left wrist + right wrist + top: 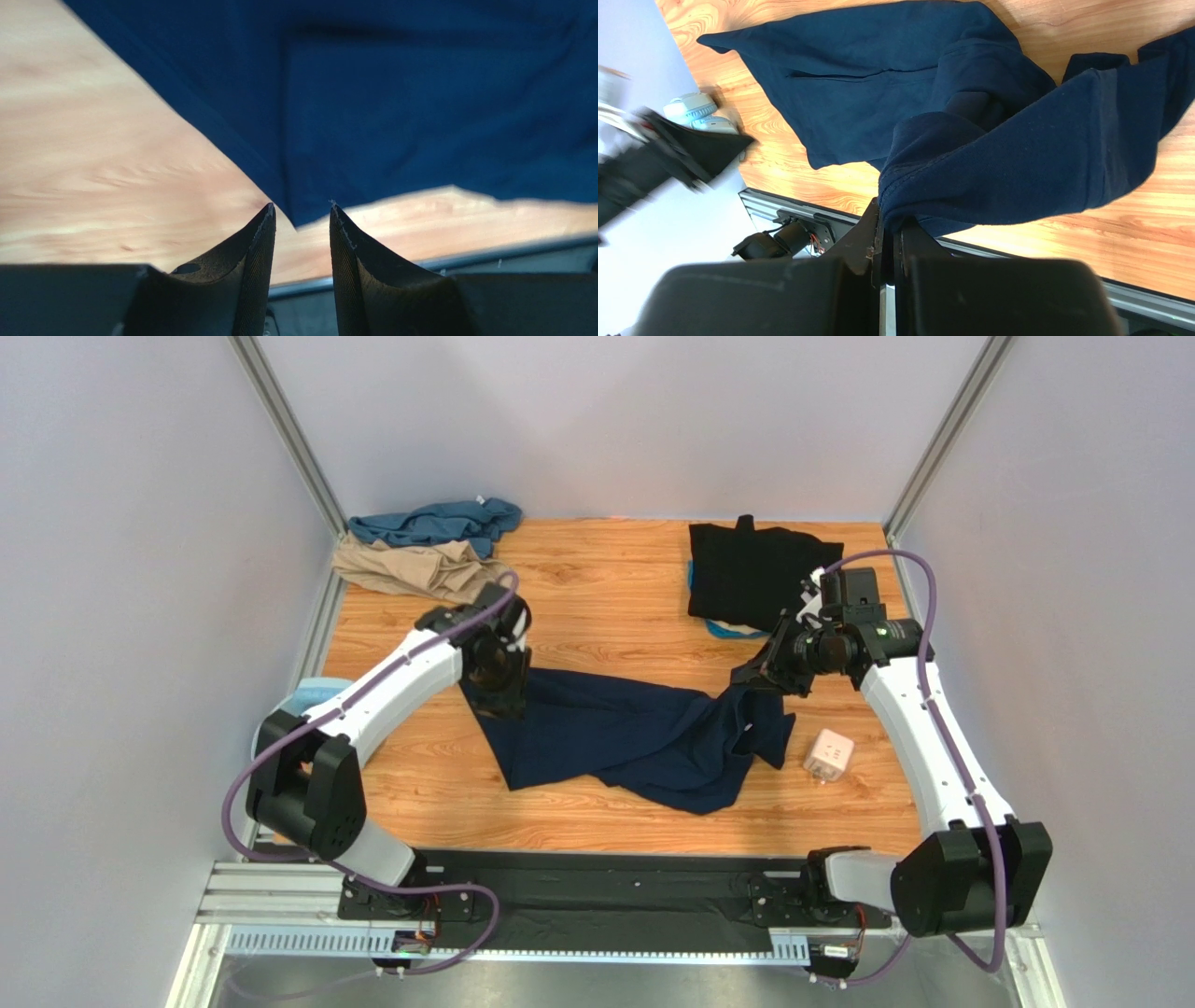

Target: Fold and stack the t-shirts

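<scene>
The navy t-shirt (pixel 631 735) lies crumpled across the middle of the wooden table (pixel 617 595). My left gripper (pixel 494 693) hovers at its left corner. In the left wrist view the left gripper (pixel 302 206) is open with nothing between its fingers, and the navy cloth (pixel 421 91) ends in a point just past the tips. My right gripper (pixel 753 679) is shut on the shirt's right edge. In the right wrist view a lifted fold of navy cloth (pixel 1018 161) is pinched by the right gripper (pixel 889 217). A black t-shirt (pixel 758 567) lies folded at the back right.
A teal t-shirt (pixel 435 521) and a tan t-shirt (pixel 414 567) are bunched in the back left corner. A small white cube (pixel 829 753) sits right of the navy shirt. A pale blue ring (pixel 302 703) lies at the left edge under the left arm. Walls close in both sides.
</scene>
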Available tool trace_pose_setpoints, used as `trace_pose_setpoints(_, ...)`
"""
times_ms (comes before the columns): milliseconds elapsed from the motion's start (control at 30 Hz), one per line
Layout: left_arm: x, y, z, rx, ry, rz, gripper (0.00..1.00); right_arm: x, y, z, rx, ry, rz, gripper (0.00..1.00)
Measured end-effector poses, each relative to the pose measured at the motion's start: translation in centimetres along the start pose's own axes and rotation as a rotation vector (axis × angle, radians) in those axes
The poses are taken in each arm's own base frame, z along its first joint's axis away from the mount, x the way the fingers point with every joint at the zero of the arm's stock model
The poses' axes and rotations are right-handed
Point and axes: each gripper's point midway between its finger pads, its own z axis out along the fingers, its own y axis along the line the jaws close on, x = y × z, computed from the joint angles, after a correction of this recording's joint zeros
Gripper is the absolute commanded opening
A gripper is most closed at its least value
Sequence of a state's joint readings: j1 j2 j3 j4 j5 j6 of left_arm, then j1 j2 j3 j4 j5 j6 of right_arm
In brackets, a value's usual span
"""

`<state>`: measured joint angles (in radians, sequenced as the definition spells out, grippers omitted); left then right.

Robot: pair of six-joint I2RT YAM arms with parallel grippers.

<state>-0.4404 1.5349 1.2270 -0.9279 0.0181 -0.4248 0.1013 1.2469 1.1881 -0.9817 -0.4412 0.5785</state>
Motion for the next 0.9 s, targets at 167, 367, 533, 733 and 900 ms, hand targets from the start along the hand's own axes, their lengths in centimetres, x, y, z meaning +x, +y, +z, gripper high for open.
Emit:
trace_pose_setpoints(167,6.6,-0.4,2.7,0.011,0.16,0.012,0.41,-0.2,0.0,0.7,-0.008,0.014,0.002,0.0)
trace_pose_setpoints(367,5.9,-0.1,3.7,-0.017,0.148,0.021,0.41,-0.4,0.4,0.8,-0.027,0.012,-0.007,0.0)
trace_pose_setpoints(533,1.8,-1.4,5.0,-0.022,0.113,0.059,0.4,-0.3,0.5,0.8,-0.032,0.014,-0.008,0.0)
trace_pose_setpoints(733,-1.7,-2.9,7.7,-0.019,0.098,0.086,0.4,-0.3,0.4,0.7,-0.031,0.014,-0.018,0.0)
trace_pose_setpoints(900,-2.0,-2.5,10.0,-0.06,0.141,0.111,0.4,-0.4,0.4,0.6,-0.03,0.012,-0.03,0.0)
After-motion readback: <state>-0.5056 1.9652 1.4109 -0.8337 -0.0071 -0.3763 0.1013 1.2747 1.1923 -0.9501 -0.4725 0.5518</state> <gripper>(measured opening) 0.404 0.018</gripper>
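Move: Below the left hand, about 10 cm down, lies the spread navy t-shirt; the patch it goes for is some 5 cm ahead and 4 cm to its right. The shirt's near left corner is about 7 cm back and 1 cm right of the hand, while the beige shirt lies roughly 25 cm ahead and 12 cm left. From the right hand, the navy patch is level fore-and-aft, about 29 cm left and 18 cm below. Dipping back towards the shirt's near left corner by about 6 cm while sinking 5, the left hand reverses, sweeps roughly 10 cm forward and slightly right over the cloth, then lowers the last few centimetres towards the patch behind the far edge, its fingers still part open and pointing down. Meanwhile the right hand stays put, keeping its pinch on the shirt's raised right end. ##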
